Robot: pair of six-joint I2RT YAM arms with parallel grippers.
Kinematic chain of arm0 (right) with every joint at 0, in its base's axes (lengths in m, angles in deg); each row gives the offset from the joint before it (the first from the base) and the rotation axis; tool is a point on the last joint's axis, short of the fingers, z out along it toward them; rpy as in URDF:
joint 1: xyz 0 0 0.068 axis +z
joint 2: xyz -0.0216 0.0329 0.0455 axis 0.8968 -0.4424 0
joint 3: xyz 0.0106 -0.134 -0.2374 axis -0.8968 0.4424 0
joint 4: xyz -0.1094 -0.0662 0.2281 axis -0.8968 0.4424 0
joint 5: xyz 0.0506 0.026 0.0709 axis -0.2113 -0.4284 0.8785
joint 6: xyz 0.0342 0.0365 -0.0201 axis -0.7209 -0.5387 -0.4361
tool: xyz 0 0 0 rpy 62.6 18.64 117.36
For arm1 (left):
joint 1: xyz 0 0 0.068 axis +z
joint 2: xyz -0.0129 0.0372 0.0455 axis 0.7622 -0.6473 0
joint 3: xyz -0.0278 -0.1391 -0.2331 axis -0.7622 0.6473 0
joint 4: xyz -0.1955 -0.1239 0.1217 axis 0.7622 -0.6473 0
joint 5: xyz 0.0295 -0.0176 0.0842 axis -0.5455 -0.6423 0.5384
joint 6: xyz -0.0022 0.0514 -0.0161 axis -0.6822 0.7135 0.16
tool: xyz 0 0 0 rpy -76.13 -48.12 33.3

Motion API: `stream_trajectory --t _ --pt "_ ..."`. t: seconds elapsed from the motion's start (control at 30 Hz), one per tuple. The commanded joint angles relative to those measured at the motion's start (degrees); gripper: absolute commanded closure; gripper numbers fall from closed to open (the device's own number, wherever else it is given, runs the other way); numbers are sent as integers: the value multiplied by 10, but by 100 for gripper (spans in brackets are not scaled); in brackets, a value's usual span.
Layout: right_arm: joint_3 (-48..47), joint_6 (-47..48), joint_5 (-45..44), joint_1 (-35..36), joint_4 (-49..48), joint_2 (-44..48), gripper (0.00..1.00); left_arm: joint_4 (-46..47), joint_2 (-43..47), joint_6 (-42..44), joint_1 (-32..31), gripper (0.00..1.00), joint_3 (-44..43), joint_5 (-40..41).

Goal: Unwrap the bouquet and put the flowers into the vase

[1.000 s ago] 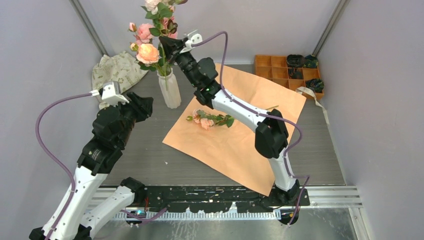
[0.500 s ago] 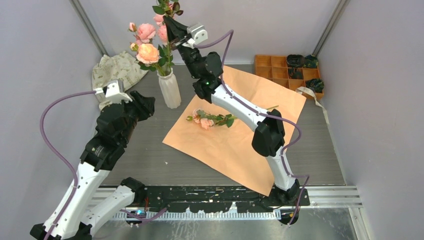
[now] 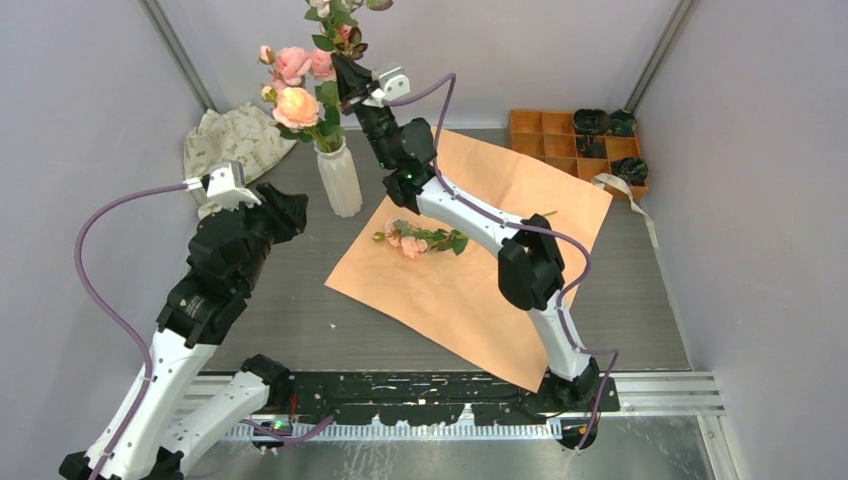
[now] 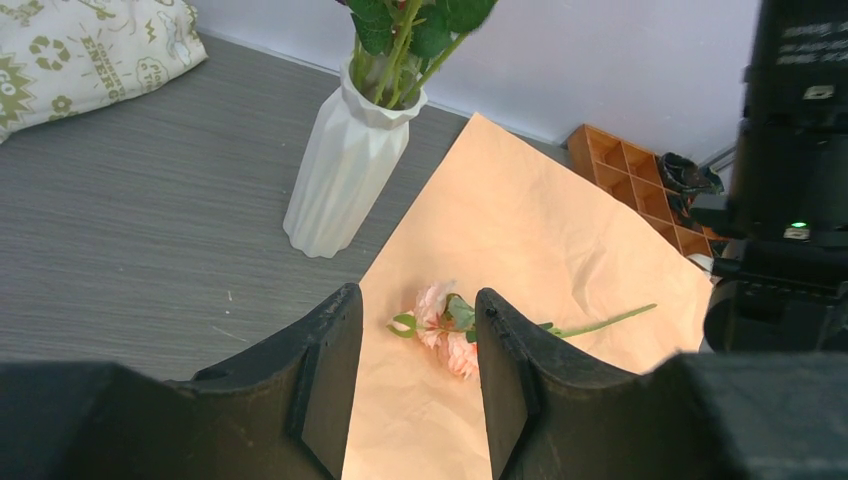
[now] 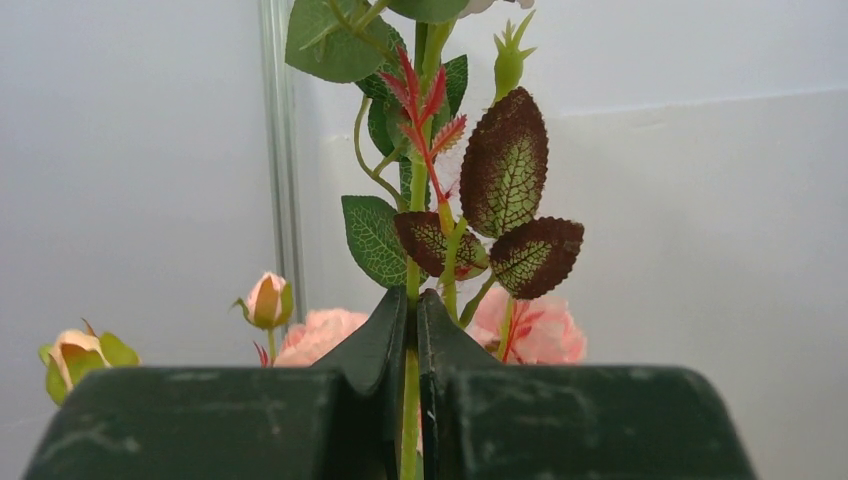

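The white ribbed vase (image 3: 340, 180) (image 4: 345, 170) stands at the back left and holds several pink and peach flowers (image 3: 295, 105). High over its mouth, my right gripper (image 3: 345, 72) (image 5: 412, 300) is shut on a thin green flower stem (image 5: 415, 200) with red-brown leaves. The stem stands upright. The bouquet's orange paper (image 3: 500, 260) (image 4: 520, 230) lies spread flat, with one more pink flower (image 3: 415, 240) (image 4: 445, 325) lying on it. My left gripper (image 3: 288, 215) (image 4: 415, 295) hovers open and empty, left of the paper and near the vase.
A cream printed cloth bag (image 3: 235, 140) (image 4: 80, 50) lies at the back left behind the vase. A wooden compartment tray (image 3: 575, 145) (image 4: 620, 165) with dark items sits at the back right. A cream ribbon (image 3: 620, 190) lies beside it. Grey walls close in on both sides.
My right gripper rose with the stem above the vase, then dropped slightly. The left arm has hardly moved.
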State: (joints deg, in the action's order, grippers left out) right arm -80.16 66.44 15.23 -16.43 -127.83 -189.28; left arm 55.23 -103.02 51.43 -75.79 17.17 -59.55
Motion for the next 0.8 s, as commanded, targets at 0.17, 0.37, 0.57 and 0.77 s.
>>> stream_trajectory --t 0.17,0.37,0.57,0.77 --pt "63 -30 -35 4 -49 23 99 18 5 10 -1 54 -3 -1" --pt "110 -53 -50 6 -46 28 99 21 -1 7 -1 54 -7 -9" --pt "154 -67 -63 19 -38 27 99 23 0 3 -1 54 -4 -12" --pt "177 -69 -73 34 -26 23 99 21 7 1 -1 54 -1 -12"
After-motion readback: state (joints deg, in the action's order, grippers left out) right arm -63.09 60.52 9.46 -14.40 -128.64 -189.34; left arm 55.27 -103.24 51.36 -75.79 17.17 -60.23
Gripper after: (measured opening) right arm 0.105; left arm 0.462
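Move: The stem in the right hand is bound for the vase, whose middle lies about 38 cm below that hand, roughly 3 cm ahead and 3 cm left. The orange rose already in it is some 8 cm left, 3 cm ahead and 10 cm below; the loose flower on the paper lies about 11 cm right, 4 cm back and 50 cm down. From the left hand the vase is 20 cm ahead, 4 cm right and 23 cm lower. Still pinching the stem, the right hand lowers it about 14 cm towards the vase, tipping some 15 degrees. ##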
